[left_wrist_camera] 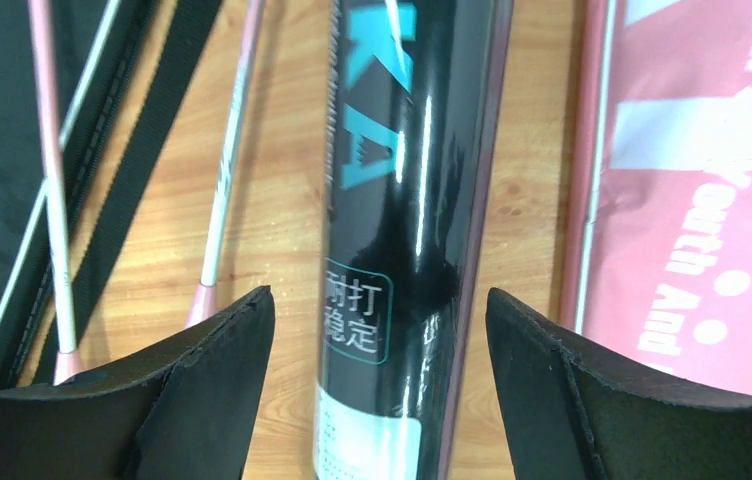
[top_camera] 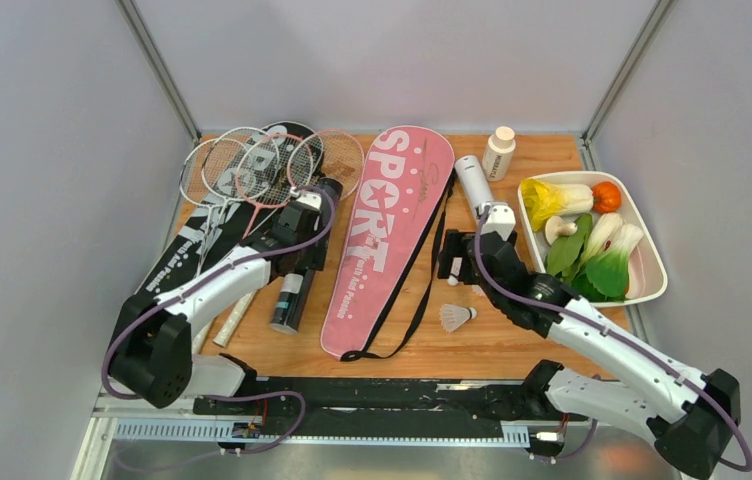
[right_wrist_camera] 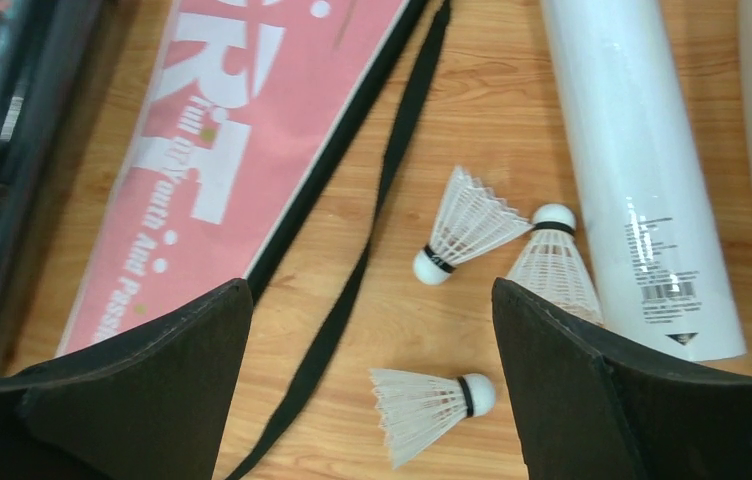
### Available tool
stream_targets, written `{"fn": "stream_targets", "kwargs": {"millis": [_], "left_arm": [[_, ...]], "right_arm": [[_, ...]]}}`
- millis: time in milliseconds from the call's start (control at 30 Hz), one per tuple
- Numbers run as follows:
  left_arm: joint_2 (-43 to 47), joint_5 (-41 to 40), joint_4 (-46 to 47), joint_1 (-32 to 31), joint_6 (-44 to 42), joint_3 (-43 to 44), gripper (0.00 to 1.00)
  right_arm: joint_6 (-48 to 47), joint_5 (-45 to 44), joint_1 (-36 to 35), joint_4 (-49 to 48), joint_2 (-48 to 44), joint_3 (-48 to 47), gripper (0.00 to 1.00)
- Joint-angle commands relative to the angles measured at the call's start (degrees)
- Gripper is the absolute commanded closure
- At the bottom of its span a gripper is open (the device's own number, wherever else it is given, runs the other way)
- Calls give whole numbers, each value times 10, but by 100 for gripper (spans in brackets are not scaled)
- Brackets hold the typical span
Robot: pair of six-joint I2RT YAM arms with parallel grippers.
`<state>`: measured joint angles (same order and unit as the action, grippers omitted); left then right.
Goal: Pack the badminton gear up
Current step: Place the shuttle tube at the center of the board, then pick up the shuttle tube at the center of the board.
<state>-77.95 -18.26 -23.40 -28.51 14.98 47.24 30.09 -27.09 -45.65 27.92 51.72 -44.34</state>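
A black tube (left_wrist_camera: 402, 200) lies on the wood between the rackets and the pink "SPORT" bag (top_camera: 387, 230). My left gripper (left_wrist_camera: 380, 300) is open and straddles it, with a gap on each side. Thin white and pink rackets (top_camera: 252, 165) rest on a black bag (top_camera: 180, 258) at the far left. My right gripper (right_wrist_camera: 372, 300) is open above three white shuttlecocks; one shuttlecock (right_wrist_camera: 422, 400) lies between its fingers, untouched. Two other shuttlecocks (right_wrist_camera: 467, 225) lie near the white tube (right_wrist_camera: 642, 180). From above, my right gripper (top_camera: 455, 265) is beside the pink bag's edge.
The pink bag's black strap (right_wrist_camera: 352, 270) trails across the wood just left of the shuttlecocks. A small white bottle (top_camera: 498, 152) stands at the back. A white tray (top_camera: 660, 270) of toy vegetables sits at the right edge, close to the white tube.
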Motion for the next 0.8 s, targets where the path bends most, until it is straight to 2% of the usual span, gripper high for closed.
{"fn": "stream_targets", "kwargs": {"millis": [0,200,333,467,567,767], "left_arm": [[39,1,-24,0,-4,45,16],[68,61,-50,1,-7,44,15],[157,75,-16,1,-32,26,15],[265,134,46,1,-60,-10,15],[331,160,75,1,-72,-50,15],[415,130,80,1,-85,-105,14]], "right_arm": [[-47,-49,21,-3,51,-37,7],[-121,-8,106,-30,127,-86,6],[-204,2,179,-47,215,-135,6],[-287,54,237,-50,328,-194,6],[-347,94,256,-49,408,-233,7],[-391,75,272,-46,525,-303,7]]}}
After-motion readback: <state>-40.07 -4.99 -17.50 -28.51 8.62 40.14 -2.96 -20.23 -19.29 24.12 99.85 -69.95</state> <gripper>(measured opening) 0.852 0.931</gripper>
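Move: The white tube's middle lies about 14 cm ahead of my right hand, 11 cm to its right and 13 cm below. One shuttlecock lies some 3 cm ahead and 4 cm right of that hand, a second 1 cm back and 9 cm right, both 14 cm down. The black tube lies right under my left hand, about 3 cm below, with the pink bag's middle 20 cm to that hand's right and 4 cm ahead, slightly lower. My right hand, fingers wide open, reaches forward about 17 cm and to its right over the shuttlecocks, then sinks to straddle the white tube, rolling its left side down some 30 degrees and tipping steeper. Meanwhile my left hand, already open, comes free of the black tube, rising about 15 cm, then drawing back a little as its fingers tip up. ##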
